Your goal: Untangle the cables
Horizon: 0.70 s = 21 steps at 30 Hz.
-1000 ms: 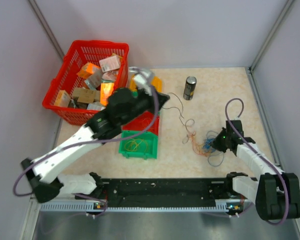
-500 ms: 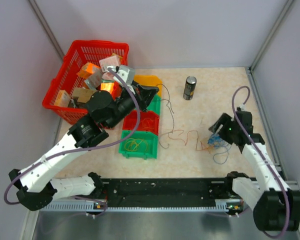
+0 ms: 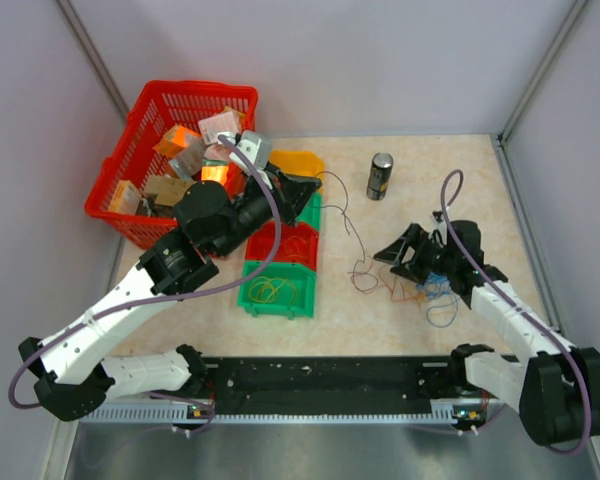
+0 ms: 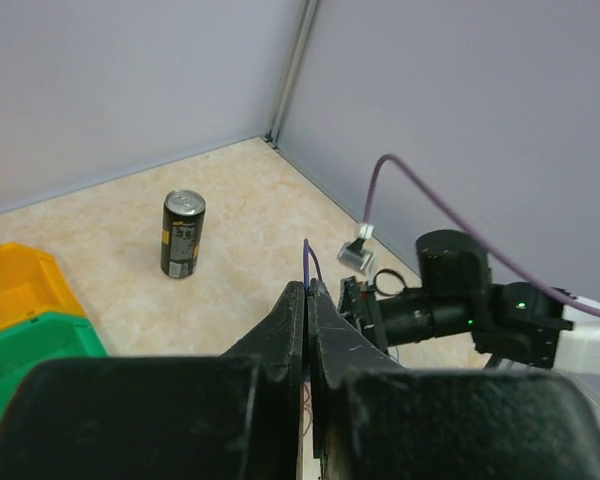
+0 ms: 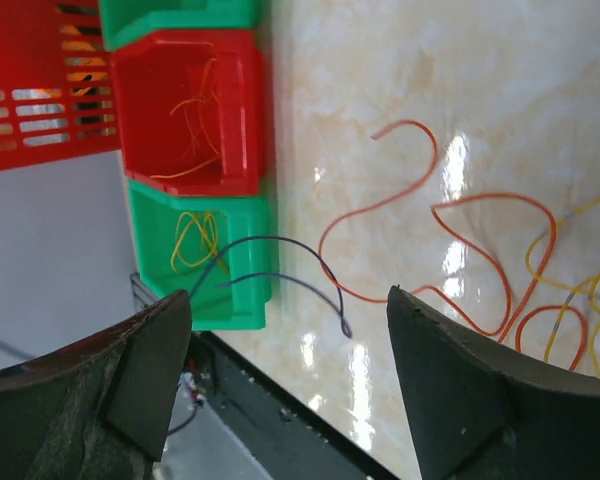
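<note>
The cables (image 3: 420, 287) lie as a tangle of orange, blue and yellow loops on the table at the right. A thin purple-grey wire (image 3: 346, 216) runs from the tangle up to my left gripper (image 3: 314, 190). In the left wrist view the left gripper (image 4: 308, 292) is shut on this wire (image 4: 307, 262), whose end sticks up past the tips. My right gripper (image 3: 394, 251) is open, low over the table just left of the tangle. In the right wrist view the right gripper (image 5: 288, 300) is wide open above the purple wire (image 5: 290, 243), next to orange loops (image 5: 470, 205).
A red basket (image 3: 130, 125) of boxes stands at the back left. A row of small bins, yellow (image 3: 302, 160), red (image 3: 292, 246) and green (image 3: 276, 298), holds wires. A can (image 3: 380, 175) stands at the back. The black rail (image 3: 330, 375) runs along the near edge.
My right gripper has opened and swung left and down, away from the tangle it was at. The purple wire between the grippers now hangs slacker. My left gripper has barely moved.
</note>
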Available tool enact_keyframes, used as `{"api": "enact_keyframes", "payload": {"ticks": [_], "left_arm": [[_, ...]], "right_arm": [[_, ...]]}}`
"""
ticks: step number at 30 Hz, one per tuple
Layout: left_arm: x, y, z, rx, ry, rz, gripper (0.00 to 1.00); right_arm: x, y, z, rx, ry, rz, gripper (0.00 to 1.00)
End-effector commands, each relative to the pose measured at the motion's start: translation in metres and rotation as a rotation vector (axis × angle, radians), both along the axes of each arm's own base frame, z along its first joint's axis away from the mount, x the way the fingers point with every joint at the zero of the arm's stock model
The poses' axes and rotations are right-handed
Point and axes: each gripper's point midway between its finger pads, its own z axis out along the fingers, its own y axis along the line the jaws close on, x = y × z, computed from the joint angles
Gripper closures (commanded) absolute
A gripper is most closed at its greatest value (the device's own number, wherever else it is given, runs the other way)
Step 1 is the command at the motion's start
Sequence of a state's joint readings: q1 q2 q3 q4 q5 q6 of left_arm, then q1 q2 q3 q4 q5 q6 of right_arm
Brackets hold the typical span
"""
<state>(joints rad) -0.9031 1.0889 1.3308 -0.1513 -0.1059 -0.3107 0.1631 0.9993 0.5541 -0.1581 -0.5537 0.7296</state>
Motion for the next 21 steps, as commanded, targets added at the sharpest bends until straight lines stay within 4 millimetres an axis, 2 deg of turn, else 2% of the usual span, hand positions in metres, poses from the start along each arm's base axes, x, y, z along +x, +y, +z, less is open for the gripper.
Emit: {"api": "enact_keyframes", "payload": {"ticks": [1,6,8,12,15,17,19,21], "left_arm": [[-0.013,0.005,0.029,-0.076,-0.045,-0.042,1.00],[-0.024,0.007,0.039,-0.093,-0.081,-0.080,1.00],[-0.028,0.010,0.044,-0.104,-0.096,-0.089,1.00],[-0.043,0.015,0.060,-0.135,-0.150,-0.139,1.00],[-0.054,0.028,0.077,-0.149,-0.209,-0.144,1.00],[-0.064,0.042,0.092,-0.162,-0.261,-0.135,1.00],[-0.071,0.059,0.106,-0.169,-0.312,-0.104,1.00],[-0.081,0.080,0.120,-0.181,-0.366,-0.069,1.00]], "right_arm": [[0.005,0.022,-0.004,0.213,0.117,-0.045,0.23],[-0.009,0.038,-0.044,0.166,0.249,-0.011,0.25],[-0.015,0.042,-0.060,0.161,0.282,-0.020,0.30],[-0.014,0.031,-0.094,0.081,0.328,-0.081,0.38],[-0.011,0.019,-0.115,0.010,0.350,-0.132,0.45],[-0.007,0.005,-0.124,-0.020,0.363,-0.191,0.59],[-0.003,-0.011,-0.129,-0.029,0.374,-0.255,0.83],[0.000,-0.032,-0.132,-0.049,0.378,-0.322,0.98]]}}
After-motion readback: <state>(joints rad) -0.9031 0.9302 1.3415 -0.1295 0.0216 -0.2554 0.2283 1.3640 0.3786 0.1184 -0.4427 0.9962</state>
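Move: The right gripper, open and empty, hangs over the near-left edge of the tangle: the orange strand to take lies about 1 cm back, 1 cm left and some 13 cm below. A dark cable loop lies about 6 cm left and 2 cm ahead of the hand; the blue bundle is roughly 11 cm to its right and 1 cm back. From the left gripper, which holds the dark cable's upper end, that orange strand is about 14 cm right, 1 cm ahead and 44 cm below. Drop the right gripper about 12 cm onto the tangle's left edge, swinging slightly left and back, then right again, tipping the fingers some 25 degrees further down and closing them nearly shut around the strands there. Meanwhile keep the left gripper shut on the dark cable and draw it up, back and a little left, about 9 cm in all, away from the tangle, tilting it slightly upwards. ##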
